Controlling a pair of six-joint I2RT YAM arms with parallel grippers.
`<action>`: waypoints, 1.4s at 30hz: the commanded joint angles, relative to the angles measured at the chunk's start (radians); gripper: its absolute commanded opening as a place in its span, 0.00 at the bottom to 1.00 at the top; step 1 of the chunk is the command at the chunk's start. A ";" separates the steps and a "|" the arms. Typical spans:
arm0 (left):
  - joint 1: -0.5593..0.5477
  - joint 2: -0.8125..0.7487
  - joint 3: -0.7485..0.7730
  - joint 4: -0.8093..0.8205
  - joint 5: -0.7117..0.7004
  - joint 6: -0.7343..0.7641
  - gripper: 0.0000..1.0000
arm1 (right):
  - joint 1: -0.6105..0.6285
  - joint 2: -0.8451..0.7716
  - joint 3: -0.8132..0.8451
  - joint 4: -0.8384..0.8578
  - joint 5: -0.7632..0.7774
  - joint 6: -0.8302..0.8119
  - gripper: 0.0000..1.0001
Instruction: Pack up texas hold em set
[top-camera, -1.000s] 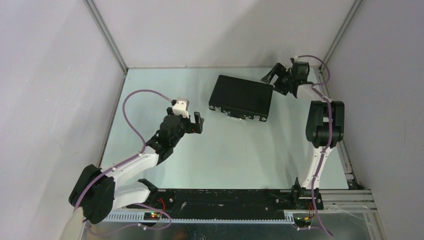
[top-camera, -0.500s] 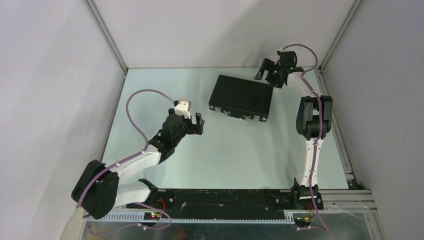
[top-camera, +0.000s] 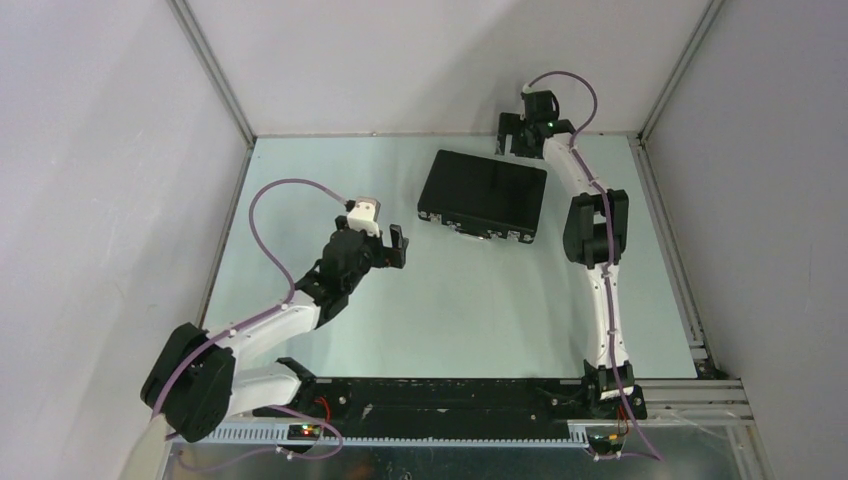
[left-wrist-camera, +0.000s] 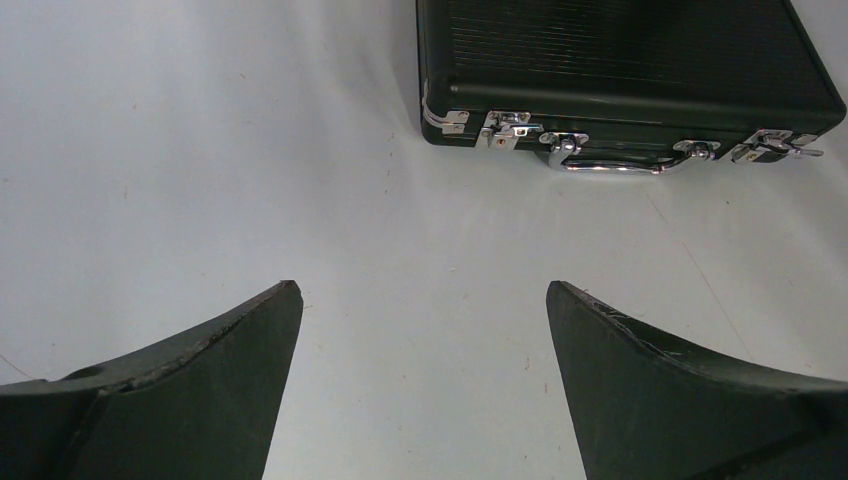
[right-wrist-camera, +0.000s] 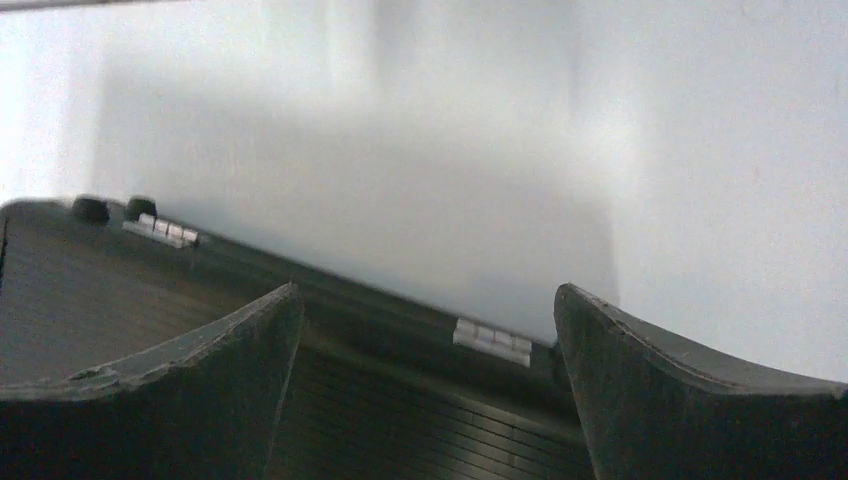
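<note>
The black briefcase (top-camera: 483, 193) lies closed and flat on the table, far of the middle. Its silver latches and handle (left-wrist-camera: 625, 158) face my left gripper; the case (left-wrist-camera: 620, 60) fills the top right of the left wrist view. My left gripper (top-camera: 393, 245) is open and empty, a short way near-left of the case (left-wrist-camera: 420, 300). My right gripper (top-camera: 512, 135) is open and empty above the case's far hinge edge; the case's ribbed lid (right-wrist-camera: 120, 300) and silver hinges (right-wrist-camera: 492, 341) show between its fingers (right-wrist-camera: 425, 300). Chips, cards, dice and tokens are hidden.
The table (top-camera: 450, 300) is pale and walled by white panels with metal frame rails (top-camera: 215, 80). A black base rail (top-camera: 450, 395) with the arm mounts runs along the near edge. Purple cables loop off both arms.
My right arm has swung left along the far wall, from beyond the case's far right corner to above its far edge. The left arm and the case have stayed put.
</note>
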 joint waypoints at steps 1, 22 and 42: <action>0.006 -0.019 0.003 0.046 -0.011 -0.003 1.00 | -0.010 0.134 0.217 -0.089 -0.084 -0.043 0.99; 0.006 -0.002 0.024 0.036 0.102 0.004 0.95 | 0.074 -0.293 -0.592 0.083 -0.409 -0.089 0.81; -0.001 0.011 0.035 0.048 0.211 0.012 0.96 | 0.340 -0.624 -0.702 -0.024 0.068 -0.129 0.40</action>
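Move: Just beyond the case's far long side, towards its right end, the right hand has the closed black case's middle about 11 cm back, 7 cm to its left and 6 cm below. The case handle is some 21 cm back and 9 cm left, and the table's far edge runs roughly 5 cm straight ahead. From the left hand the case's middle is around 14 cm ahead, 20 cm to the right and 11 cm lower. Dipping about 3 cm behind the case, the open right hand eases left, then sweeps back towards the robot, its fingers pushing the case's far side near the right end. After some 13 cm back it climbs clear over the lid, still going back and left, about 20 degrees counter-clockwise of its first heading, its fingers now partly closing. The left hand shifts some 3 cm right, staying open. ##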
